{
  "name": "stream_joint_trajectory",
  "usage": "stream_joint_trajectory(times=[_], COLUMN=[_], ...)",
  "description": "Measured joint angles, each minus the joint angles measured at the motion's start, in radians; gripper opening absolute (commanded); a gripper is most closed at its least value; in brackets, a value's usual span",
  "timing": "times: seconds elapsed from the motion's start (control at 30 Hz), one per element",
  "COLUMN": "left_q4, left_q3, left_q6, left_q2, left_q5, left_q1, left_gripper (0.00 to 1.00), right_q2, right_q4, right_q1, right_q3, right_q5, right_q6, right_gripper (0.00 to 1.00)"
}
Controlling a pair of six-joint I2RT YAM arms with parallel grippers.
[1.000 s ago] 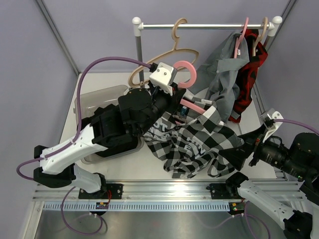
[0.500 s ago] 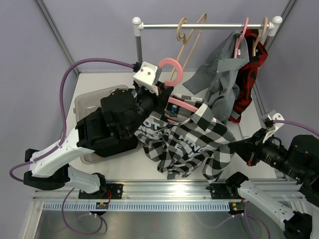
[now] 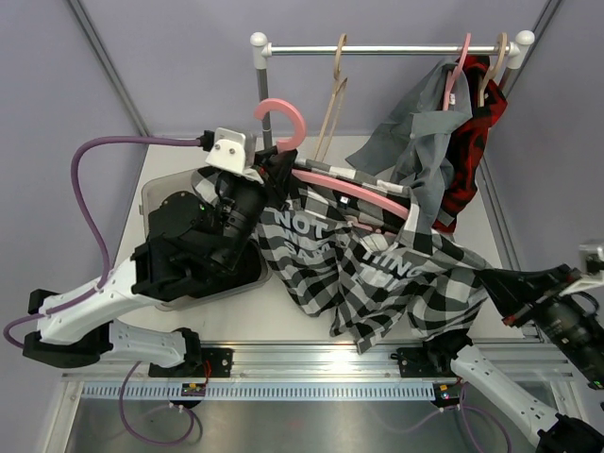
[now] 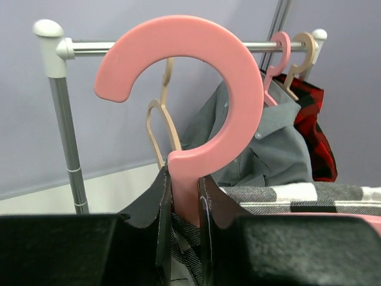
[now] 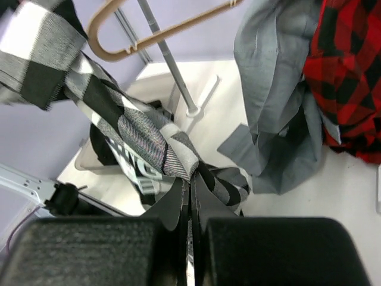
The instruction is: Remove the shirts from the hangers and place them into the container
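Observation:
My left gripper [image 3: 274, 162] [image 4: 184, 196] is shut on the neck of a pink hanger [image 3: 280, 118] [image 4: 196, 89], just below its hook. The black-and-white plaid shirt [image 3: 377, 274] [image 5: 131, 131] still hangs on that hanger and is stretched out towards the right. My right gripper [image 3: 491, 283] [image 5: 189, 185] is shut on the shirt's far corner. The container [image 3: 156, 193] lies under my left arm, with black cloth in it. A grey shirt [image 3: 425, 142] [image 5: 274, 89] and a red-and-black plaid shirt [image 3: 477, 142] [image 5: 351, 71] hang on the rail.
A metal rail [image 3: 396, 48] [image 4: 89, 44] with white ends crosses the back. A bare tan hanger [image 3: 332, 94] [image 4: 161, 119] hangs on it edge-on, close behind the pink hook. The rail's left post [image 3: 262, 94] stands next to my left gripper.
My left gripper carried the pink hanger left and back. The right gripper shut on the plaid shirt and pulled right, stretching it out. The bare tan hanger swung edge-on.

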Motion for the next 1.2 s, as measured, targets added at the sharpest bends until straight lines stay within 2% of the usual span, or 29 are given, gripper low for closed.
stream_joint_trajectory(times=[0.23,0.4,0.5,0.7,0.73,0.77,0.8,0.83,0.9,0.93,1.03,1.13,1.2], left_q4=[0.003,-0.059,-0.080,-0.100,-0.100,-0.101,-0.108,-0.120,-0.142,-0.155,-0.209,-0.262,-0.291], left_q3=[-0.009,-0.058,-0.058,-0.026,-0.016,-0.009,0.001,0.013,0.029,0.035,0.049,0.051,0.051], left_q6=[0.004,-0.071,-0.094,-0.122,-0.126,-0.127,-0.129,-0.133,-0.135,-0.136,-0.136,-0.136,-0.138], left_q2=[-0.063,-0.145,-0.179,-0.187,-0.179,-0.169,-0.158,-0.146,-0.119,-0.105,-0.063,-0.026,-0.011], left_q5=[-0.008,0.053,0.055,0.067,0.074,0.083,0.092,0.101,0.119,0.129,0.158,0.181,0.191], left_q1=[0.007,0.007,0.013,0.027,0.027,0.028,0.028,0.028,0.028,0.028,0.028,0.028,0.028], left_gripper=[0.00,0.00,0.00,0.00,0.00,0.00,0.00,0.00,0.00,0.00,0.00,0.00,0.00], right_q2=[0.002,-0.031,0.010,0.256,0.278,0.284,0.283,0.279,0.275,0.278,0.315,0.365,0.397], right_q4=[0.066,0.152,0.209,0.250,0.250,0.249,0.239,0.226,0.198,0.187,0.136,0.124,0.120], right_q1=[0.001,0.002,0.001,0.001,0.001,0.001,0.001,0.001,0.001,0.001,0.001,0.001,0.001], right_q3=[-0.240,-0.296,-0.352,-0.399,-0.399,-0.397,-0.386,-0.364,-0.295,-0.243,-0.020,0.212,0.324], right_q5=[0.008,0.003,-0.087,-0.304,-0.320,-0.338,-0.343,-0.344,-0.328,-0.318,-0.298,-0.315,-0.357], right_q6=[0.075,0.142,0.144,0.100,0.093,0.089,0.083,0.072,0.051,0.040,-0.003,-0.043,-0.064], right_gripper=[0.00,0.00,0.00,0.01,0.15,0.40,0.60,0.71,0.77,0.89,0.96,0.94,0.88])
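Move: The right hand grips the checkered shirt; the pink hanger's free right end, still inside the shirt, lies about 8 cm ahead of it, 13 cm to its left and 4 cm higher. From that hand the grey shirt is some 33 cm ahead, 6 cm left and 10 cm lower. The left hand pinches the pink hanger under its hook; the container's middle lies roughly 25 cm to its left, 10 cm ahead and 45 cm below, the bare beige hanger 24 cm ahead, 8 cm right and about level. The right hand, still gripping the checkered shirt, carries it some 13 cm to the left, 11 cm down and 8 cm forward, in under the pink hanger's free end, tipping down as it goes, then opens wide, lets the cloth go and rises about 20 cm while drawing back and tilting up again. The left hand keeps its pinch below the hook throughout, easing about 6 cm left and a little back and up, then returning some 7 cm right and sinking about 5 cm as it turns slightly clockwise. ##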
